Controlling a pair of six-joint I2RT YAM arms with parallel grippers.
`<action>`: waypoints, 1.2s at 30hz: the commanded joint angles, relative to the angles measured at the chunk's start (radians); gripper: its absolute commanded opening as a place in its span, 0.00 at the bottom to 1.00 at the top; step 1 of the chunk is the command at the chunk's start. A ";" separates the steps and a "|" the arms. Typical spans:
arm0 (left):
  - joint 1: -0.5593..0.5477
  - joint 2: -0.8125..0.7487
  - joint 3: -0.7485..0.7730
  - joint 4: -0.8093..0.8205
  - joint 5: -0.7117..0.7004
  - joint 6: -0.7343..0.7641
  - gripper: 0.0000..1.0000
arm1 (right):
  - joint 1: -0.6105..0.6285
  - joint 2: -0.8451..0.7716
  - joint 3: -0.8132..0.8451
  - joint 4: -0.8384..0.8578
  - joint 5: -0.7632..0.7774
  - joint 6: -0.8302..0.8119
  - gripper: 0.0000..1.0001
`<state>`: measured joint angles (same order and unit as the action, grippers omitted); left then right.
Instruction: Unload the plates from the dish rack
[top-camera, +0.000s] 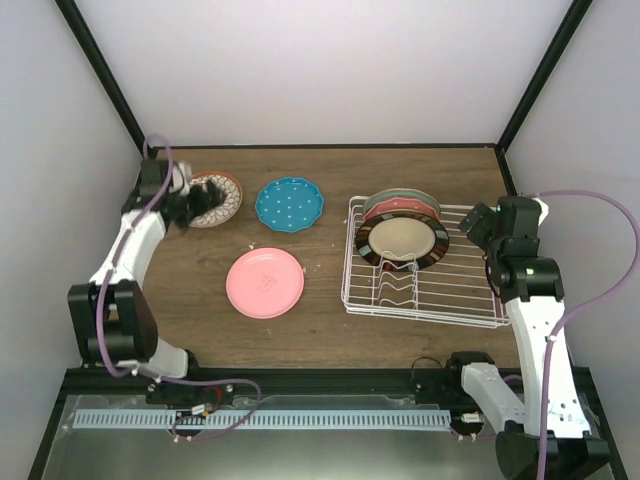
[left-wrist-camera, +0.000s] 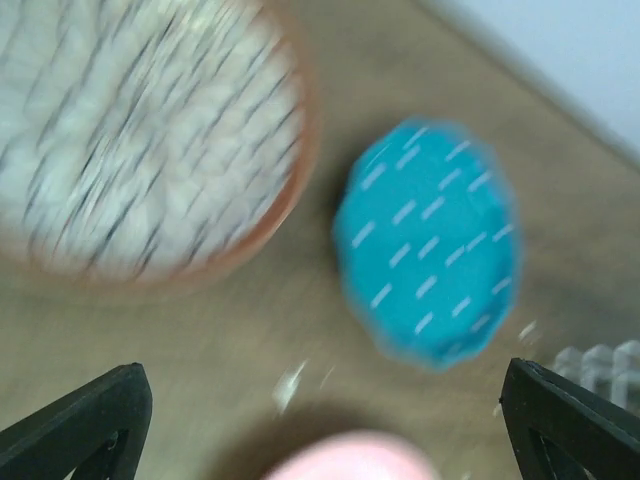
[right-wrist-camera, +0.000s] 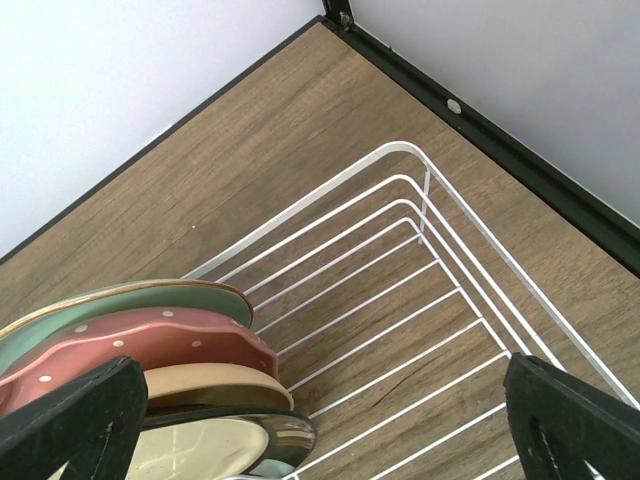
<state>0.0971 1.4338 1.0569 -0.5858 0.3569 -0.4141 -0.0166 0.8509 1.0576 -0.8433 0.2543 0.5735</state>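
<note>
Three plates lie flat on the table: the brown-rimmed petal-patterned one (top-camera: 218, 198), the teal dotted one (top-camera: 289, 204) and the plain pink one (top-camera: 265, 282). The white wire dish rack (top-camera: 470, 290) holds four upright plates: the cream dark-rimmed (top-camera: 402, 240), the plain tan, the red-pink dotted (top-camera: 398, 208) and the pale green (top-camera: 400, 196). My left gripper (top-camera: 195, 205) hovers at the petal plate (left-wrist-camera: 140, 140), open and empty; its view is blurred and shows the teal plate (left-wrist-camera: 430, 245). My right gripper (top-camera: 478, 225) is open and empty, right of the racked plates (right-wrist-camera: 140, 345), above the rack wires (right-wrist-camera: 420, 300).
The rack's near half has bare looped tines (top-camera: 395, 290). The black frame edge (right-wrist-camera: 500, 135) and pale walls close the table at the back and right. A purple cable (top-camera: 600, 200) loops off the right arm.
</note>
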 joint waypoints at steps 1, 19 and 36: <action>-0.117 0.150 0.323 0.189 0.093 0.117 0.97 | -0.005 0.013 0.015 0.037 -0.003 0.005 1.00; -0.766 0.484 0.732 0.118 0.404 0.933 0.92 | -0.005 -0.031 0.030 0.020 0.021 -0.017 1.00; -0.893 0.631 0.811 0.171 0.153 1.083 0.72 | -0.005 -0.028 0.060 0.020 0.022 -0.024 1.00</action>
<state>-0.7837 2.0472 1.8217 -0.4561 0.5636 0.6235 -0.0166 0.8330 1.0687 -0.8150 0.2546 0.5575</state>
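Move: The dark-rimmed plate with the cream centre, standing front in the rack, lies roughly 50 cm to the left hand's right, 5 cm back and 2 cm lower. Behind it stand the tan plate, 2 cm farther out, and the red dotted plate, 5 cm farther out. The pink plate lies flat some 14 cm back and 13 right of the hand, 12 below. From the right hand, the dark-rimmed plate is about 15 cm left, 5 ahead and 15 lower. Free of any plate, the left hand heads for the dark-rimmed plate in the rack: a quick forward-and-up arc bends into a long sweep to the right, some 44 cm in all, drawing back, then sinking towards the plate at the end. The wrist swings about 90 degrees clockwise so the fingers face the plates from the left, and the wide-open gripper narrows somewhat. ##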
